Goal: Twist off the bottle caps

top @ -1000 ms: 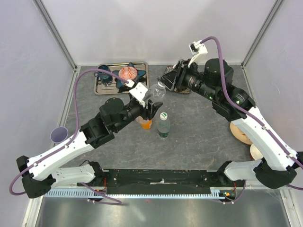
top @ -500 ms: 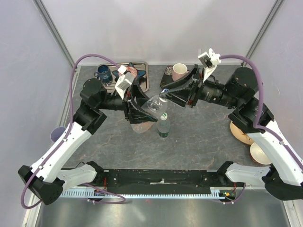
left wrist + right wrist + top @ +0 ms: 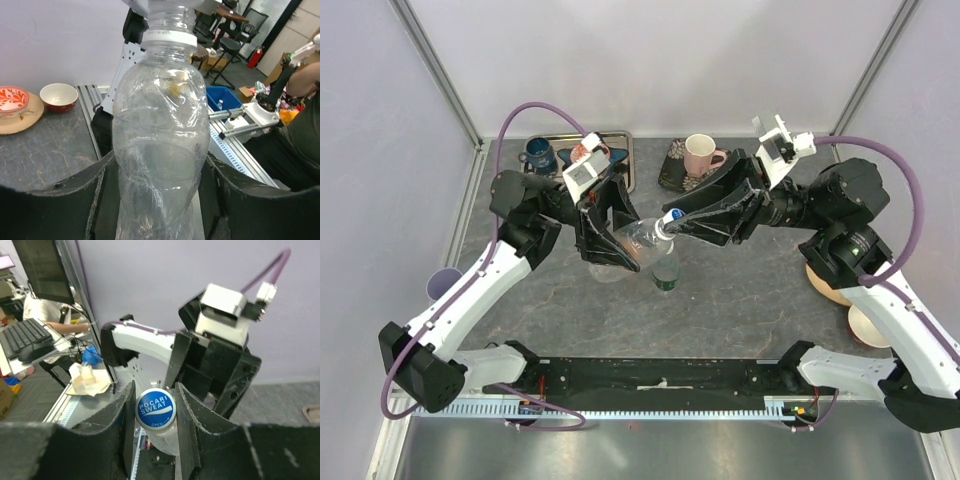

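The colourless clear bottle (image 3: 638,240) is held off the table, tilted, with my left gripper (image 3: 620,235) shut on its body. In the left wrist view the bottle (image 3: 160,125) fills the gap between the two black fingers (image 3: 75,200). My right gripper (image 3: 672,220) is shut on its blue-and-white cap (image 3: 670,217). The right wrist view shows that cap (image 3: 156,408) squeezed between the fingers (image 3: 192,415). The green-tinted bottle (image 3: 666,270) stands just below the held bottle and is partly covered by it. The other bottles and caps are hidden.
A metal tray (image 3: 626,160) at the back left holds a blue mug (image 3: 537,155). A pink mug (image 3: 700,152) sits on a dark patterned plate (image 3: 672,175) at the back. A purple cup (image 3: 445,285) stands at the left edge, and bowls (image 3: 865,320) at the right.
Both arms have swung round and carried the clear bottle from the back towards the middle, over the green-tinted bottle. Both grips stay as they were.
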Tool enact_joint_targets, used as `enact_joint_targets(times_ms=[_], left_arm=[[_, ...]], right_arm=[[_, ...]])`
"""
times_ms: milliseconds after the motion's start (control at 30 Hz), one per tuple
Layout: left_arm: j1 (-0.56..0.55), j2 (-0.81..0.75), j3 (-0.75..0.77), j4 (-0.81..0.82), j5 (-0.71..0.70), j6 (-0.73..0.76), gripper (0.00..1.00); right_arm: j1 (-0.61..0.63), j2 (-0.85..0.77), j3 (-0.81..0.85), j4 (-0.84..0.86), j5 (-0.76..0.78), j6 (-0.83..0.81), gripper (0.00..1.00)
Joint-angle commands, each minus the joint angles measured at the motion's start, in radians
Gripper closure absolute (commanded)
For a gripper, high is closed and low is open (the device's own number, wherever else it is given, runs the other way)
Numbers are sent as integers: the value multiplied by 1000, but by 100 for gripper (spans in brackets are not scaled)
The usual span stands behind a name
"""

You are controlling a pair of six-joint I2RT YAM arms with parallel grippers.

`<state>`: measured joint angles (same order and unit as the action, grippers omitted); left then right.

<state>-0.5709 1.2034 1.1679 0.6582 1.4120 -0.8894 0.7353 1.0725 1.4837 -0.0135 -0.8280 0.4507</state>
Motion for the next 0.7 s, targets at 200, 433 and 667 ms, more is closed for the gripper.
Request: enact_joint_targets(times_ms=[200, 433, 667], left_arm=[[40, 27, -65, 96, -76, -145, 64], [74, -123, -93, -230, -186, 124, 65], [74, -413, -142, -568, -726, 503, 64]], right_arm=[[16, -49, 81, 74, 8, 20, 100], [15, -89, 89, -449, 1058, -155, 100], [-37, -161, -275, -542, 1322, -32, 100]])
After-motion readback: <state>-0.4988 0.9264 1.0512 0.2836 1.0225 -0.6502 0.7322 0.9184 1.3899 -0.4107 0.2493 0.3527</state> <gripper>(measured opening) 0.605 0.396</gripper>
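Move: The clear bottle is still in the left gripper, its mouth about 5 cm right, 2 ahead and 9 above that hand; the right fingertips hold the blue cap over it, the mouth 1 cm left of and 2 below them, level fore and aft. From the right hand the green-label bottle stands 7 cm ahead, 1 right, some 38 below; the pink mug about 33 ahead, 10 right, 43 below. Keep both grips closed on cap and bottle. Draw the right gripper back and up some 4 cm to take the cap clear of the mouth, then sweep it fast forward, down and right, away from the bottle, swinging it about 60 degrees clockwise. Ease the left gripper forward with a slight dip, then bring it up and left, turning counter-clockwise. ##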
